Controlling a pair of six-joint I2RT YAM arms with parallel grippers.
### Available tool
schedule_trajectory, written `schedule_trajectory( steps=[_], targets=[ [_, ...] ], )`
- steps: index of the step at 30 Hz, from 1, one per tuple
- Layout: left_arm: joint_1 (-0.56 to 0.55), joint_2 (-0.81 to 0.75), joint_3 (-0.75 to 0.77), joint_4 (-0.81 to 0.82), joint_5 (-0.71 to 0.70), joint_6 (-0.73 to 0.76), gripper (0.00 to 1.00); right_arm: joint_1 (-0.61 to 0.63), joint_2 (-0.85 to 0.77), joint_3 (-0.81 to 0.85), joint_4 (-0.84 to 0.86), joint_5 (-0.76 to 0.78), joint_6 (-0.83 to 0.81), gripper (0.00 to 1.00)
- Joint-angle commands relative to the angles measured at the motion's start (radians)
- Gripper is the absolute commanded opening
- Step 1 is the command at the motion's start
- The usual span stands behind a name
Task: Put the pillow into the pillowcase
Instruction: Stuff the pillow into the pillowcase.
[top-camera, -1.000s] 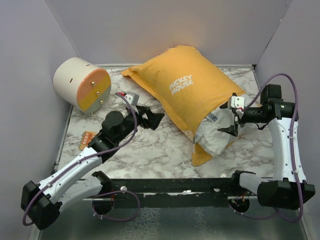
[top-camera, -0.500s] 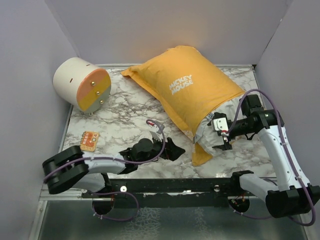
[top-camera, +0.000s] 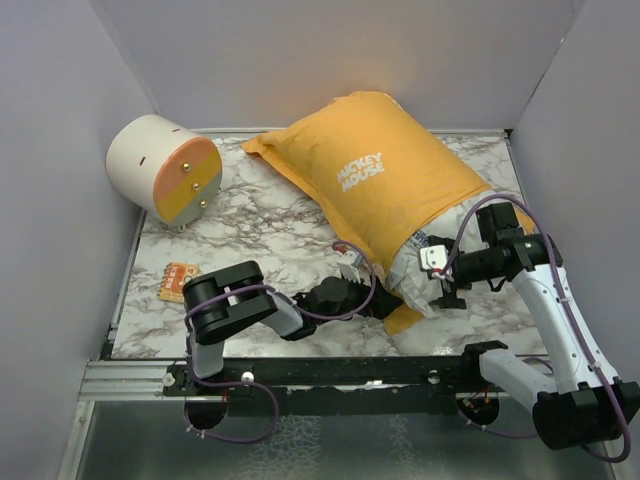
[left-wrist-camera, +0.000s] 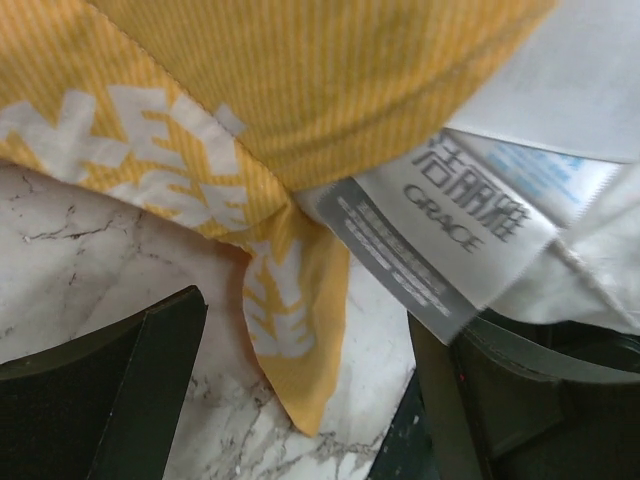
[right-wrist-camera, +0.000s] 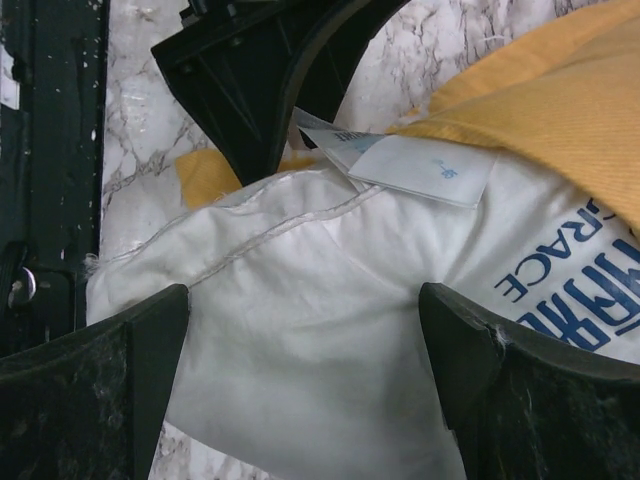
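Observation:
The orange-yellow pillowcase lies slantwise on the marble table, its lettered side up. The white pillow is mostly inside it, and only its near end bulges out of the case's mouth. My left gripper lies low at that mouth, open. In the left wrist view the left gripper straddles a hanging corner of the pillowcase, with the pillow's grey label just above. My right gripper hangs open over the exposed end. In the right wrist view the right gripper spans the pillow without pinching it.
A cream-and-orange cylinder lies at the back left. A small orange card rests near the left edge. The black rail runs along the table's front. Grey walls close in on both sides and the back.
The left arm has swung right along the front, from mid-table to the pillowcase's mouth. The right gripper has come down and left onto the pillow's exposed end.

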Motion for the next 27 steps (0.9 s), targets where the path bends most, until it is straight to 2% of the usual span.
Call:
schedule_trajectory(
  steps=[1, 4, 8, 9, 13, 17, 20, 24, 25, 27],
  targets=[
    [0.008, 0.092, 0.056, 0.077, -0.016, -0.029, 0.8, 0.005, -0.013, -0.036, 0.131, 0.072, 0.092, 0.97],
    [0.018, 0.146, 0.08, 0.088, 0.002, -0.044, 0.69, 0.005, -0.001, -0.039, 0.156, 0.062, 0.102, 0.97],
    [0.044, 0.194, 0.101, 0.117, 0.046, -0.052, 0.5, 0.005, 0.013, -0.047, 0.19, 0.046, 0.121, 0.97],
    [0.052, 0.2, 0.106, 0.127, 0.057, -0.05, 0.43, 0.005, 0.015, -0.056, 0.199, 0.043, 0.125, 0.97],
    [0.081, 0.22, 0.105, 0.2, 0.108, -0.048, 0.01, 0.005, 0.021, -0.116, 0.272, 0.066, 0.161, 0.96],
    [0.093, 0.192, 0.071, 0.288, 0.165, -0.026, 0.0, 0.005, 0.013, -0.203, 0.476, 0.14, 0.289, 0.89],
    [0.084, 0.094, 0.03, 0.304, 0.229, 0.001, 0.0, 0.006, 0.025, -0.272, 0.716, 0.201, 0.4, 0.75],
    [0.032, -0.056, 0.029, 0.23, 0.319, 0.015, 0.0, 0.006, 0.107, -0.294, 1.052, 0.312, 0.569, 0.22],
    [0.013, -0.101, 0.051, 0.165, 0.334, 0.037, 0.0, 0.005, 0.136, -0.277, 1.124, 0.337, 0.608, 0.13],
    [-0.029, -0.206, 0.108, -0.003, 0.34, 0.097, 0.0, 0.005, 0.197, -0.219, 1.238, 0.379, 0.698, 0.02]
  ],
)
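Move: The pillowcase's loose lower flap hangs just off the left fingertips, about 2 cm to their right, 1 cm ahead and 3 cm lower. The pillow's white end sticks out some 6 cm ahead of that hand, 6 cm right and 3 cm higher. From the right hand the same end is about 6 cm below, 1 cm ahead and 2 cm left, and the case mouth's rim roughly 9 cm ahead, 1 cm left and 4 cm lower. The left fingers shut on the pillowcase's lower flap while dipping and easing forward about 3 cm; once closed, they draw it back and lift it some 7 cm. Meanwhile the wide-open right hand goes slowly, then quickly forward, about 10 cm in all and 5 cm down, turning some 20 degrees clockwise, and closes almost fully, pinching the pillow's white cloth as it pushes in under the case's rim. ##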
